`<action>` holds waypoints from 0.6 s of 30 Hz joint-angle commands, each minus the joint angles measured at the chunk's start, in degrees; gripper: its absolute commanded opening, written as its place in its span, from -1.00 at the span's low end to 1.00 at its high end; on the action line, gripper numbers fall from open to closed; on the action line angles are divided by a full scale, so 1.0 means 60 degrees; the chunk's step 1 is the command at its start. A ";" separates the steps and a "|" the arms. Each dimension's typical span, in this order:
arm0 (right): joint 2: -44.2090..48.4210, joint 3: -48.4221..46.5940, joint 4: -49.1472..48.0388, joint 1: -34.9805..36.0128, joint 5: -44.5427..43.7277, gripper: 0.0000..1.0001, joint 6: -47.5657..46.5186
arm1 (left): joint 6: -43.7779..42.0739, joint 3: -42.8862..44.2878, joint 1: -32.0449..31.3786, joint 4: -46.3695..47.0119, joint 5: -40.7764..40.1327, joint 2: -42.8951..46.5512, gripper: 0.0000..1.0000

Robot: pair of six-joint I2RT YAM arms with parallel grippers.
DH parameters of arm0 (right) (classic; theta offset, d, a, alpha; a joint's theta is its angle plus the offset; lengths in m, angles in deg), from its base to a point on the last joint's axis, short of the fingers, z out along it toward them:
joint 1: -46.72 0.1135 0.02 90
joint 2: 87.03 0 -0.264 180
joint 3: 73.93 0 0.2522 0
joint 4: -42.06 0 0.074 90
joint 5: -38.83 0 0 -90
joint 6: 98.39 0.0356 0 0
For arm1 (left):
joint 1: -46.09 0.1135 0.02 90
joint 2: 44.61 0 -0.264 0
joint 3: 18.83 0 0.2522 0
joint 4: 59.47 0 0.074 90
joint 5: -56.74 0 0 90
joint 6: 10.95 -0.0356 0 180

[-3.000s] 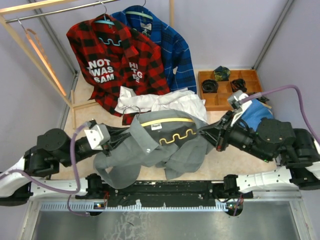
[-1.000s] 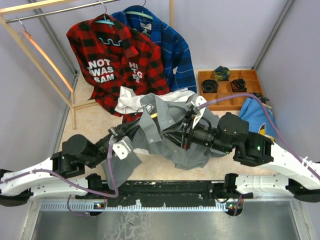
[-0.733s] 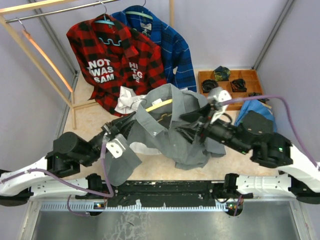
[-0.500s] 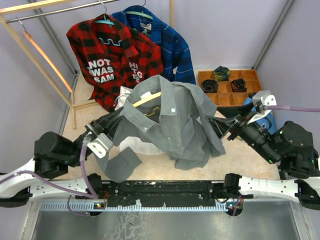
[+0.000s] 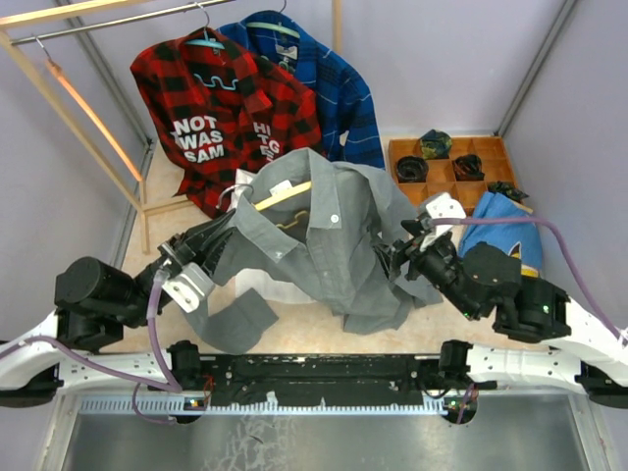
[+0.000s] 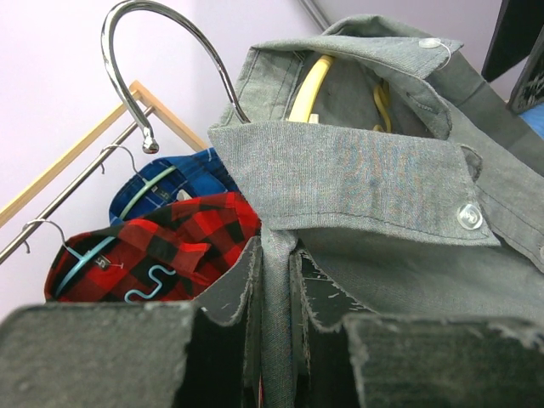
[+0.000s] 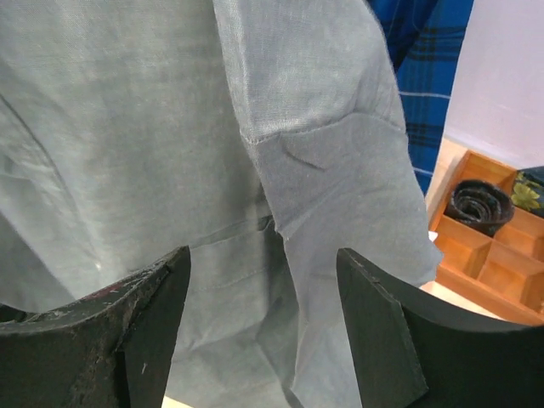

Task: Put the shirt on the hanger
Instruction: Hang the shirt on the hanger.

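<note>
The grey shirt (image 5: 324, 240) hangs draped over the pale yellow hanger (image 5: 282, 195), raised above the table, with one sleeve trailing down at the front left. My left gripper (image 5: 224, 234) is shut on a fold of the shirt just below the collar (image 6: 276, 289). The left wrist view shows the silver hook (image 6: 161, 42) and the yellow hanger (image 6: 308, 85) inside the collar. My right gripper (image 5: 391, 263) is open at the shirt's right side. Grey cloth (image 7: 170, 127) hangs in front of and between its fingers (image 7: 153, 314), not gripped.
A red-black plaid shirt (image 5: 221, 108) and a blue plaid shirt (image 5: 339, 93) hang on the rail at the back. A white shirt (image 5: 257, 283) lies under the grey one. A wooden tray (image 5: 446, 186) and blue cloth (image 5: 500, 221) sit at the right. An orange hanger (image 5: 83, 103) hangs at the left.
The shirt and hanger rose off the table, held by my left gripper. My right gripper let go, pulled back right, then returned to the shirt's right side, open.
</note>
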 commanded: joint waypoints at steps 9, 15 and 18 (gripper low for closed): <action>-0.0401 -0.0204 -0.1935 0.0005 -0.3315 -0.75 -0.1939 | -0.0505 0.1171 -0.0004 0.0149 0.0369 -0.0025 -1.00; -0.0009 -0.1483 -0.1296 0.0000 -0.3399 -1.00 -0.2313 | -0.0566 0.1028 0.0003 -0.0009 0.0143 0.0277 -1.00; 0.0094 -0.2213 -0.0638 -0.0001 -0.3060 -1.00 -0.2261 | -0.0576 0.0975 0.0003 -0.0137 0.0069 0.0385 -1.00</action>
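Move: The open right gripper has the grey shirt's right shoulder edge about 3 cm ahead of it, 1 cm to its right and level with it. The shirt's collar, with the yellow hanger inside, is roughly 13 cm to this hand's left, 6 cm ahead and 9 cm higher; the hanger's hook is some 20 cm left, 9 cm ahead and 12 cm up. From the left gripper, that shoulder edge lies about 21 cm right, 1 cm back and 8 cm lower. Reach the right gripper about 3 cm forward into the shoulder cloth, shut it to pinch the edge, then draw it right and up, roughly 6 cm each way, swinging the wrist nearly 20 degrees clockwise. Keep the left gripper's pinch by the collar and lift it a couple of centimetres, easing slightly left. ##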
